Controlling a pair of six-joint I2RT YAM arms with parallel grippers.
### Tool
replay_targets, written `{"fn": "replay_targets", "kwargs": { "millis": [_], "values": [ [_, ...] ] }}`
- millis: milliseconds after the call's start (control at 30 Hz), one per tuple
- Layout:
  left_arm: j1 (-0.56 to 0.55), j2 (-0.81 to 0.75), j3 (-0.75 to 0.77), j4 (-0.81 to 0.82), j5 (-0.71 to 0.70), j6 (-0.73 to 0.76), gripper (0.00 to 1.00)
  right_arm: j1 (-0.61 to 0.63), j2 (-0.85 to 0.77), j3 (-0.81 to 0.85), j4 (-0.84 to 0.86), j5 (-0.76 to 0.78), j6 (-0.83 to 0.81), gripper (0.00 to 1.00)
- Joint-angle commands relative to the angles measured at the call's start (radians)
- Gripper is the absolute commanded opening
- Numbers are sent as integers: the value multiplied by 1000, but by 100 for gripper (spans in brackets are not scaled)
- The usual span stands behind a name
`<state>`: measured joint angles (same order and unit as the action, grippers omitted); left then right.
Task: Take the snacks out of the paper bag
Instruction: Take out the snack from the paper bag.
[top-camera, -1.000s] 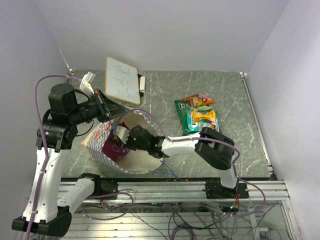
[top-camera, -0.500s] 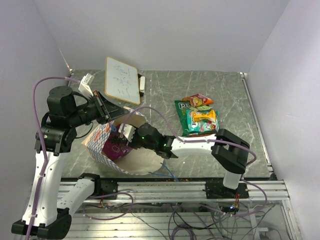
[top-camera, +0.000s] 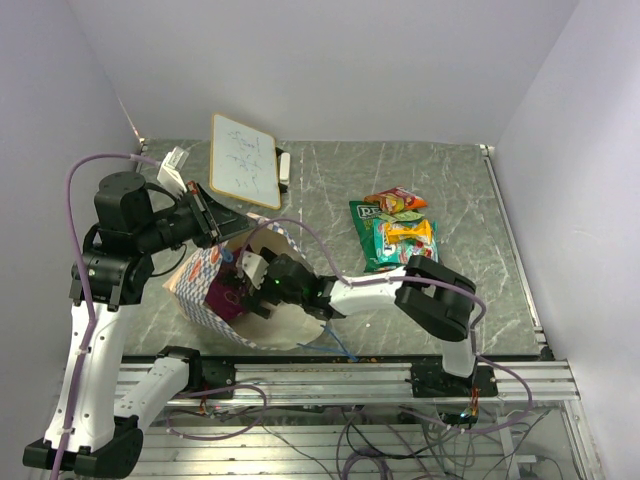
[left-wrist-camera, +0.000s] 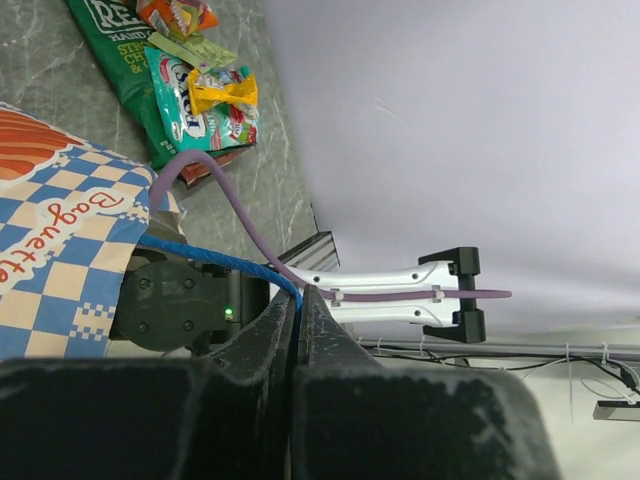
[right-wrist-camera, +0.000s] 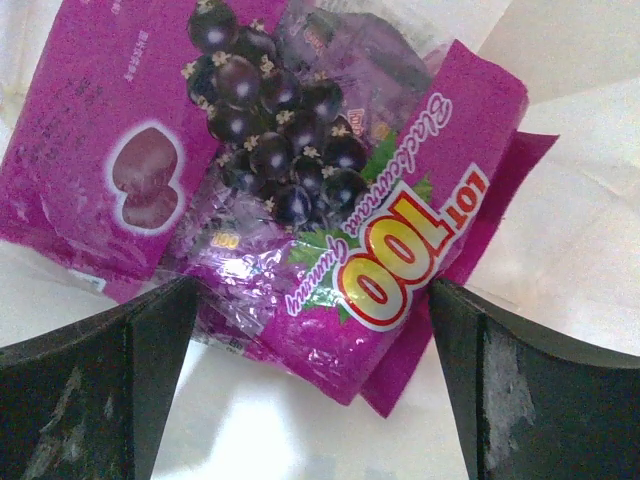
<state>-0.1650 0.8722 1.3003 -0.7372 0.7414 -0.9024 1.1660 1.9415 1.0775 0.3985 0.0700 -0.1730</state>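
The paper bag (top-camera: 196, 283) lies on its side at the table's left, checkered outside up and cream mouth facing right. My left gripper (top-camera: 221, 240) is shut on its blue cord handle (left-wrist-camera: 214, 258), holding the upper edge up. Reaching into the mouth, my right gripper (top-camera: 243, 291) is open. A magenta-purple snack packet (right-wrist-camera: 300, 200) printed with grapes lies on the cream paper between the spread fingers (right-wrist-camera: 95, 385), which do not touch it. That packet (top-camera: 224, 297) shows deep in the bag. Green (top-camera: 368, 222), teal-orange (top-camera: 404, 243) and orange-red (top-camera: 396, 200) snacks lie on the table.
A white board with scribbles (top-camera: 245, 160) leans at the back left. The three loose packets overlap right of centre, green (left-wrist-camera: 112, 45) under teal-orange (left-wrist-camera: 200, 95). A raised rail (top-camera: 510, 240) borders the table's right side, and the walls close in at the left, back and right.
My right gripper has gone from shut to wide open inside the bag mouth, its elbow swinging out and back. The left gripper still holds the cord.
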Motion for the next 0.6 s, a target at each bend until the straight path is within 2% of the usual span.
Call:
{"fn": "replay_targets", "kwargs": {
  "millis": [0, 67, 167, 200, 267, 333, 567],
  "values": [
    [-5, -21, -9, 54, 20, -28, 7, -16, 73, 44, 10, -25, 119, 100],
    [-5, -26, -18, 65, 19, -36, 7, -22, 120, 65, -1, -45, 150, 99],
    [-5, -23, -13, 57, 21, -32, 7, -34, 155, 93, -15, -67, 187, 89],
    [-5, -23, -11, 52, 20, -28, 7, -38, 162, 98, -15, -75, 194, 83],
    [-5, -21, -8, 45, 18, -24, 7, -50, 175, 115, -26, -89, 205, 61],
    [-5, -25, -11, 46, 18, -27, 7, -55, 176, 131, -38, -94, 199, 45],
    [-5, -40, -30, 40, 12, -28, 7, -57, 91, 129, -12, -92, 111, 12]
  ]
}}
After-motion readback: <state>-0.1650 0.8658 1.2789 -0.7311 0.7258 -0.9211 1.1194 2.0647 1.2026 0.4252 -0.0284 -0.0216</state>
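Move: Down inside the paper bag, the purple blackcurrant gummy snack lies in front of the right fingers, its middle about 5 cm to that hand's left, 2 cm farther out and 2 cm lower. From the right hand, the blue handle held by the left gripper is some 33 cm above, 6 cm right and 4 cm back; the free handle lies about 22 cm right and 14 cm back. From the left hand, the snack is roughly 11 cm left, 6 cm ahead and 35 cm down. Reaching about 3 cm to the left and slightly forward inside the paper bag, the right hand first dips some 2 cm onto the snack, its wrist rolling about 10 degrees. On the way its wide-open fingers close and pinch the near end of the purple pack, and the hand comes up about 1 cm. The left gripper stays shut on the blue handle. ##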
